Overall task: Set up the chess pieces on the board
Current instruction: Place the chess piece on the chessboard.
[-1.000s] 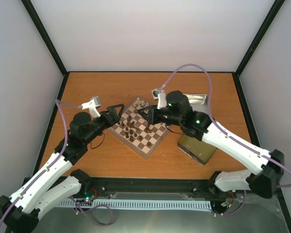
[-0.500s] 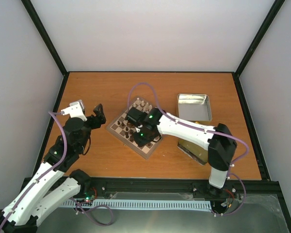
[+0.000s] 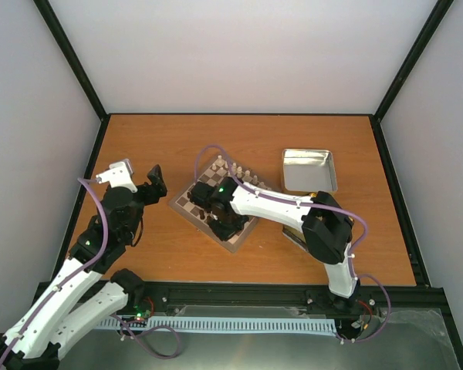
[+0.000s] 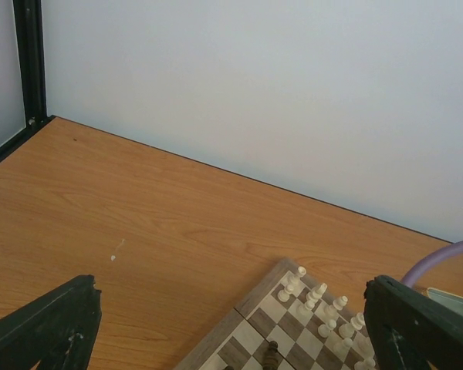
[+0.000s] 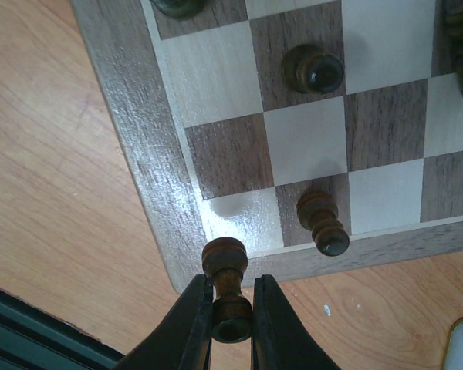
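Observation:
The small wooden chessboard [image 3: 187, 199] lies turned like a diamond at the table's middle; it also shows in the left wrist view [image 4: 251, 339] and the right wrist view [image 5: 131, 116]. My right gripper [image 5: 231, 324] is shut on a dark brown chess piece [image 5: 228, 289], held just above the board's corner square [image 5: 243, 220]. Two other dark pieces [image 5: 322, 223] [image 5: 314, 69] stand nearby. Cream chessmen [image 4: 316, 297] line the far edge. My left gripper [image 3: 156, 179] is open and empty, left of the board, with both fingertips [image 4: 50, 324] wide apart.
An open metal tin [image 3: 309, 169] lies right of the board. A second tin [image 3: 293, 231] lies partly under the right arm. The right arm stretches across the board's near side. The black frame rail runs along the table's near edge.
My right gripper has swung from the board's middle to its near corner. My left gripper has pulled back left off the board.

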`<action>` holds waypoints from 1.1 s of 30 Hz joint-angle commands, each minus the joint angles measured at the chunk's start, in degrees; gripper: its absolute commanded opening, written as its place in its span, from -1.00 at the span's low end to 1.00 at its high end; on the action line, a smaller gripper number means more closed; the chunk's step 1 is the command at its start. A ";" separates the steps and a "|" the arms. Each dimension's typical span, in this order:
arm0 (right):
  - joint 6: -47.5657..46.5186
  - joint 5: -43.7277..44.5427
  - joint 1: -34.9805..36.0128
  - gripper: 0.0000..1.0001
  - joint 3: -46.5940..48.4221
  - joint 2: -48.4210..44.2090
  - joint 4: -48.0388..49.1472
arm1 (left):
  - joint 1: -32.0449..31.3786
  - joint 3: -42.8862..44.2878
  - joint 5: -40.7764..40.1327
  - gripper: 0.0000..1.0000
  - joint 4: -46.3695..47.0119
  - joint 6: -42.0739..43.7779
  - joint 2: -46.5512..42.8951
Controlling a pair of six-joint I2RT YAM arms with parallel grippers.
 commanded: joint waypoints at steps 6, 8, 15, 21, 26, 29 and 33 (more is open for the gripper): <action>-0.98 3.11 0.69 -0.91 0.92 2.33 -1.25 | 0.26 1.02 -1.00 0.89 -0.53 1.18 -0.32; -1.25 3.09 0.69 -0.91 0.63 2.83 -0.83 | 0.21 0.91 -1.09 0.90 -0.48 1.15 -0.33; -1.50 1.62 0.69 -0.79 -1.62 2.87 2.16 | 0.25 -0.03 -0.29 0.89 -0.12 0.43 0.14; -0.64 1.64 0.69 -0.59 -2.06 2.06 2.28 | 0.25 0.14 -0.17 0.90 -0.09 0.71 0.77; 0.63 3.01 0.70 -0.32 -0.77 -0.46 1.63 | 0.20 0.14 -0.22 0.90 -0.15 0.72 0.68; 1.48 3.47 0.60 -0.30 -0.05 -2.92 2.70 | 0.19 0.05 -0.27 0.90 -0.05 0.59 0.63; 3.65 6.70 -0.23 -0.30 -1.98 -6.83 6.64 | 0.18 -0.04 0.42 0.90 -0.01 0.62 0.76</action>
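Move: The right hand already holds the dark rook upright, straight above the board's near corner square, which lies about 5 cm below its hand point and level with it both ways. On the next edge square a dark piece stands some 2 cm ahead and 2 cm right of the hand; a dark pawn is about 6 cm ahead and 2 cm left, a tall dark piece 6 cm ahead and 6 cm left. From the raised left hand the corner square lies roughly 7 cm back, 23 cm right and 27 cm below. The right hand, fingers pointing down and the dark rook still pinched between them, sinks slowly about 2 cm onto the near corner square and pauses there while the fingers open to roughly a third. With the piece let go, the hand climbs straight back up about 2.5 cm, edging barely forward, the open fingertips coming clear either side of its head. ##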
